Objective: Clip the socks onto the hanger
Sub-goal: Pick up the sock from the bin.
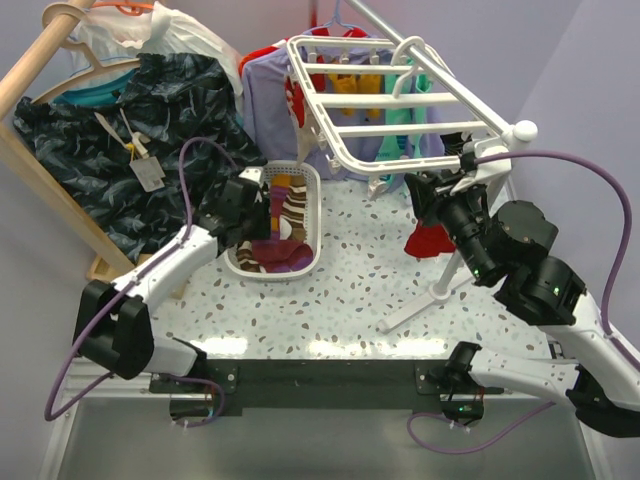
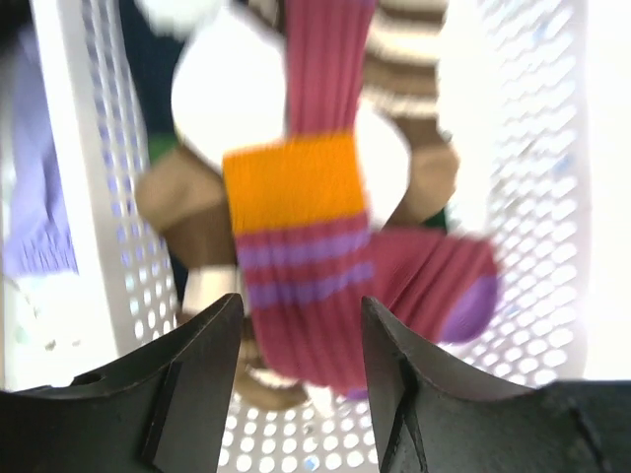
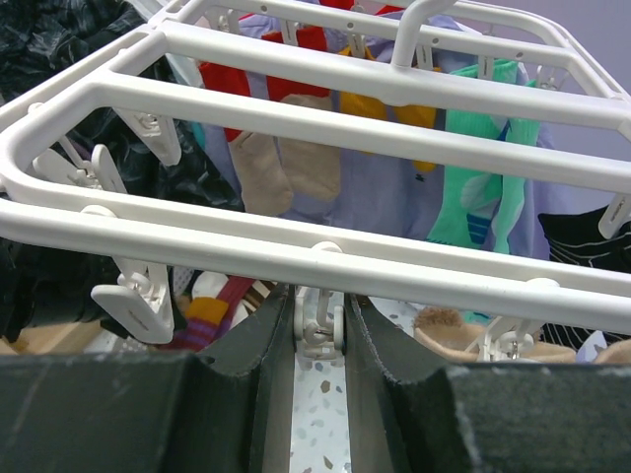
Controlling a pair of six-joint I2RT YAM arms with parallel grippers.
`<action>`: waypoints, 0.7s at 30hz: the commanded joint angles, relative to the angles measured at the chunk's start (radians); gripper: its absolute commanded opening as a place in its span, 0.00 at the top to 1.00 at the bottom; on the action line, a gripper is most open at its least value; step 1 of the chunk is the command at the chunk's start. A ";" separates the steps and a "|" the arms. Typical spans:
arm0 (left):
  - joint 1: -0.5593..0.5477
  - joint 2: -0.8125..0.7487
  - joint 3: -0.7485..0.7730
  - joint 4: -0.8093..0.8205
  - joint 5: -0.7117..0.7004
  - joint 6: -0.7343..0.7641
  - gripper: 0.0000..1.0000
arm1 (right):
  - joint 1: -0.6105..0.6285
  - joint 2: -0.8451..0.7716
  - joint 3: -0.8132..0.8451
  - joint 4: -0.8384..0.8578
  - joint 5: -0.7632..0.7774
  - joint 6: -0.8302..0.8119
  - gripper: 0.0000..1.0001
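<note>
The maroon sock (image 2: 306, 246), with an orange band and purple stripes, lies in the white slotted basket (image 2: 532, 246) on top of a brown sock with cream stripes (image 2: 409, 39). My left gripper (image 2: 301, 301) hovers just above it, open, nothing between its fingers. In the top view the left gripper (image 1: 262, 205) sits over the basket (image 1: 316, 210). The white grid hanger (image 1: 400, 100) hangs at the back right. My right gripper (image 3: 320, 301) is shut on a white clip (image 3: 319, 335) under the hanger's near bar (image 3: 345, 261). A red cloth (image 1: 430, 240) hangs below the right gripper (image 1: 432, 190).
A wooden rail (image 1: 40, 60) with a dark patterned shirt (image 1: 130, 130) stands at the left, and a lavender shirt (image 1: 265, 90) hangs behind the basket. Green (image 3: 483, 197) and beige (image 3: 296, 168) socks hang from the hanger's far clips. A white stand leg (image 1: 430, 295) crosses the table.
</note>
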 commanded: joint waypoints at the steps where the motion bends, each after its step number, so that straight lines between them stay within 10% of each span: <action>1: 0.003 0.055 0.108 -0.009 -0.008 0.030 0.45 | 0.004 -0.003 0.002 0.013 -0.007 0.002 0.92; 12: 0.024 0.249 0.147 0.067 -0.046 0.006 0.60 | 0.004 0.002 -0.006 0.010 -0.009 0.002 0.92; 21: 0.023 0.163 0.110 0.083 -0.080 0.012 0.98 | 0.004 0.005 -0.022 0.008 -0.010 0.008 0.92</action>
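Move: The orange cuff of the maroon sock in the bin lies about 5 cm ahead of the left hand, neither left nor right of it, and some 6 cm below. The white sock is about 9 cm ahead and 2 cm left, the brown striped sock about 9 cm ahead and 6 cm right, and the folded maroon sock 1 cm ahead and 6 cm right, all some 7 cm down. From the right hand the cuff is roughly 15 cm ahead, 30 cm left and 40 cm below. The left hand hops forward about 3 cm and up a little over the maroon sock, then drops steeply some 7 cm into the bin, tipping a few degrees further down, and ends at the near edge of the orange cuff. Its half-open fingers draw together on the way down and shut almost fully at the bottom, pinching the cloth there, with the grip effort rising as they close and the hand easing up slightly at the very end. ##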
